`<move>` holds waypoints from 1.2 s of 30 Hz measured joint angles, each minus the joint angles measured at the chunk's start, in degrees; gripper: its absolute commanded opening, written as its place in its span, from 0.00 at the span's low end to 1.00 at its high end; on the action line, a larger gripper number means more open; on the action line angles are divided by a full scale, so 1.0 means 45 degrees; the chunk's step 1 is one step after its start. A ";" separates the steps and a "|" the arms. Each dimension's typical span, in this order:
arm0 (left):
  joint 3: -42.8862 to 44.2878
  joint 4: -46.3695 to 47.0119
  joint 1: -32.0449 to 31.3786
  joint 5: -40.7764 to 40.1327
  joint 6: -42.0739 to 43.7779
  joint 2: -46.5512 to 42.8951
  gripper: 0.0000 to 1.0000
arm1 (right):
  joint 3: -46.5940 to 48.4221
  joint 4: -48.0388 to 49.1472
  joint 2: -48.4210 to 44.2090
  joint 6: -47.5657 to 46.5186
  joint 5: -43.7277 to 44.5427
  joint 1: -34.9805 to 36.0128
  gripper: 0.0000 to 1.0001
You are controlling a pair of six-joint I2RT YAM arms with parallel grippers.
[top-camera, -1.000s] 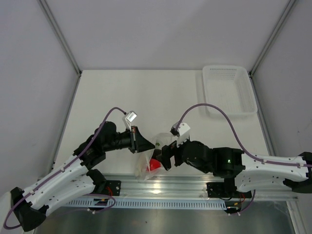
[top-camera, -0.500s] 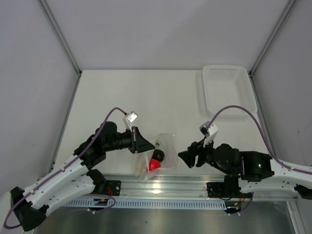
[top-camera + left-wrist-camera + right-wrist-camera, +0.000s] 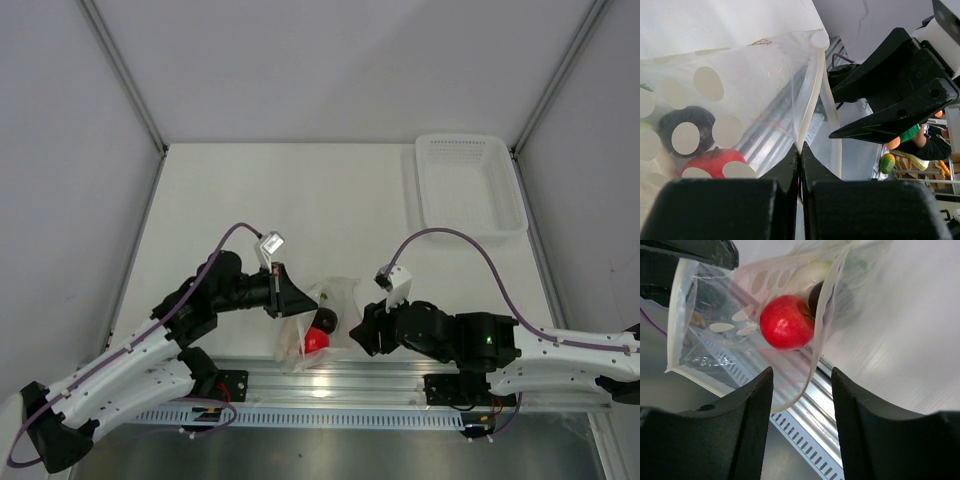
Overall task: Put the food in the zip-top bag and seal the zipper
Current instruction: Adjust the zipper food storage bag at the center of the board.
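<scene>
The clear zip-top bag [image 3: 322, 318] lies near the table's front edge with its mouth hanging over the rail. Inside it are the food items: a red apple [image 3: 786, 321], a dark ball [image 3: 817, 297] and a white radish [image 3: 807, 272] with green leaves. My left gripper [image 3: 800, 150] is shut on the zipper strip [image 3: 812, 90] at the bag's open edge and holds it up. My right gripper [image 3: 801, 390] is open, just right of the bag, and the far lip of the mouth hangs between its fingers without touching them. The apple [image 3: 316, 340] shows from above.
A white ribbed basket [image 3: 470, 185] stands at the back right of the table. The metal rail [image 3: 330, 375] with the arm bases runs along the near edge, right under the bag's mouth.
My right gripper drew back to the right from the bag, then came back close to its mouth with narrower jaws. The left gripper kept its hold and did not move.
</scene>
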 measured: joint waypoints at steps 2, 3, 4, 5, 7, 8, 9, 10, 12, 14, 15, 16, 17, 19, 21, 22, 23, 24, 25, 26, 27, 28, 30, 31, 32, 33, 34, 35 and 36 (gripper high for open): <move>0.0000 -0.0015 -0.0107 0.0000 -0.0005 0.0005 0.01 | -0.0019 0.0194 -0.0005 0.0073 -0.0044 0.0000 0.44; 0.0005 -0.0019 -0.0160 0.0000 0.0000 0.0010 0.01 | -0.0039 0.0257 -0.0005 0.0107 -0.0063 0.0000 0.41; 0.0010 -0.0019 -0.0214 0.0000 0.0000 0.0024 0.01 | -0.0049 0.0306 -0.0005 0.0141 -0.0073 0.0000 0.35; 0.0010 -0.0019 -0.0257 0.0000 0.0000 0.0024 0.01 | -0.0063 0.0374 -0.0005 0.0180 -0.0073 0.0000 0.32; 0.0034 -0.0024 -0.0374 -0.0005 0.0000 0.0107 0.01 | -0.0092 0.0432 -0.0005 0.0248 -0.0068 0.0000 0.24; 0.0068 -0.0034 -0.0457 -0.0005 0.0010 0.0175 0.00 | -0.0107 0.0457 -0.0005 0.0355 -0.0063 0.0000 0.20; 0.0102 -0.0034 -0.0520 -0.0010 0.0019 0.0228 0.01 | -0.0121 0.0491 -0.0005 0.0457 -0.0063 -0.0005 0.17; 0.0160 -0.0039 -0.0607 -0.0049 0.0039 0.0306 0.01 | -0.0155 0.0539 -0.0005 0.0544 -0.0063 -0.0005 0.12; 0.0355 -0.0136 -0.0821 -0.0272 0.0165 0.0500 0.01 | -0.0253 0.0690 0.0000 0.0753 -0.0078 0.0000 0.07; 0.0597 -0.0364 -0.1093 -0.0622 0.0364 0.0670 0.01 | -0.0364 0.0845 0.0015 0.0942 -0.0092 -0.0005 0.01; 0.0714 -0.0476 -0.1258 -0.0865 0.0495 0.0733 0.01 | -0.0398 0.0933 0.0063 0.1083 -0.0107 -0.0005 0.00; 0.0826 -0.0612 -0.1433 -0.1078 0.0622 0.0767 0.01 | -0.0403 0.0996 0.0117 0.1180 -0.0126 -0.0005 0.00; 0.0908 -0.0724 -0.1637 -0.1379 0.0758 0.0787 0.01 | -0.0403 0.1103 0.0194 0.1292 -0.0141 -0.0010 0.00; 0.0986 -0.0845 -0.1962 -0.1914 0.1039 0.0787 0.00 | -0.0403 0.1336 0.0355 0.1564 -0.0185 -0.0044 0.00; 0.0991 -0.0918 -0.2181 -0.2385 0.1248 0.0782 0.01 | -0.0384 0.1554 0.0529 0.1812 -0.0194 -0.0102 0.00; 0.0991 -0.0971 -0.2312 -0.2686 0.1360 0.0782 0.01 | -0.0325 0.1622 0.0641 0.1933 -0.0199 -0.0131 0.00; 0.0991 -0.0996 -0.2385 -0.2866 0.1428 0.0777 0.01 | -0.0257 0.1705 0.0763 0.2064 -0.0199 -0.0165 0.00; 0.0991 -0.1005 -0.2458 -0.3031 0.1525 0.0758 0.01 | -0.0175 0.1773 0.0865 0.2186 -0.0194 -0.0194 0.00; 0.0991 -0.1001 -0.2516 -0.3191 0.1608 0.0729 0.01 | -0.0083 0.1836 0.0967 0.2341 -0.0185 -0.0223 0.00; 0.0991 -0.1001 -0.2565 -0.3337 0.1690 0.0690 0.01 | 0.0019 0.1870 0.1054 0.2482 -0.0180 -0.0248 0.00; 0.0986 -0.1001 -0.2608 -0.3478 0.1739 0.0631 0.00 | 0.0107 0.1904 0.1112 0.2613 -0.0170 -0.0257 0.00; 0.0986 -0.1001 -0.2652 -0.3575 0.1812 0.0563 0.01 | 0.0185 0.1933 0.1146 0.2788 -0.0155 -0.0282 0.00; 0.0971 -0.0991 -0.2730 -0.3779 0.1943 0.0389 0.06 | 0.0316 0.2025 0.1195 0.3089 -0.0092 -0.0325 0.00; 0.0952 -0.0986 -0.2754 -0.3823 0.1982 0.0311 0.12 | 0.0355 0.2055 0.1200 0.3196 -0.0078 -0.0340 0.00; 0.0913 -0.0967 -0.2793 -0.3895 0.2050 0.0214 0.15 | 0.0379 0.2132 0.1200 0.3366 -0.0039 -0.0364 0.00; 0.0855 -0.0923 -0.2822 -0.3915 0.2108 0.0126 0.19 | 0.0408 0.2200 0.1200 0.3521 -0.0005 -0.0374 0.00; 0.0792 -0.0894 -0.2856 -0.3915 0.2171 0.0053 0.28 | 0.0418 0.2234 0.1200 0.3623 0.0039 -0.0384 0.00; 0.0733 -0.0884 -0.2905 -0.3920 0.2244 -0.0005 0.31 | 0.0423 0.2268 0.1195 0.3798 0.0102 -0.0393 0.00; 0.0685 -0.0874 -0.2968 -0.3920 0.2302 -0.0039 0.34 | 0.0423 0.2302 0.1195 0.3920 0.0170 -0.0403 0.00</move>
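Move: The right side of the bag's mouth rim runs between the right hand's half-open fingertips, about 1 cm ahead and 1 cm to its left, at fingertip height. Inside the bag, the red apple lies some 7 cm ahead, 8 cm left and 8 cm below that hand, with the dark fruit about 4 cm beyond the apple. The left hand still pinches another part of the mouth; from it, the right-side rim is roughly 3 cm back and 8 cm to the right. The right hand almost holds its place while its fingers shut and pinch the rim, then carries the rim left about 4.5 cm towards the left hand and rises some 3 cm, rolling about 20 degrees around its own fingers. Meanwhile the left hand shifts only 1 to 2 cm back and right, then partly returns, rolling about 15 degrees; with the right grip already made, it opens its fingers to under a third at the end, the film still between them. ##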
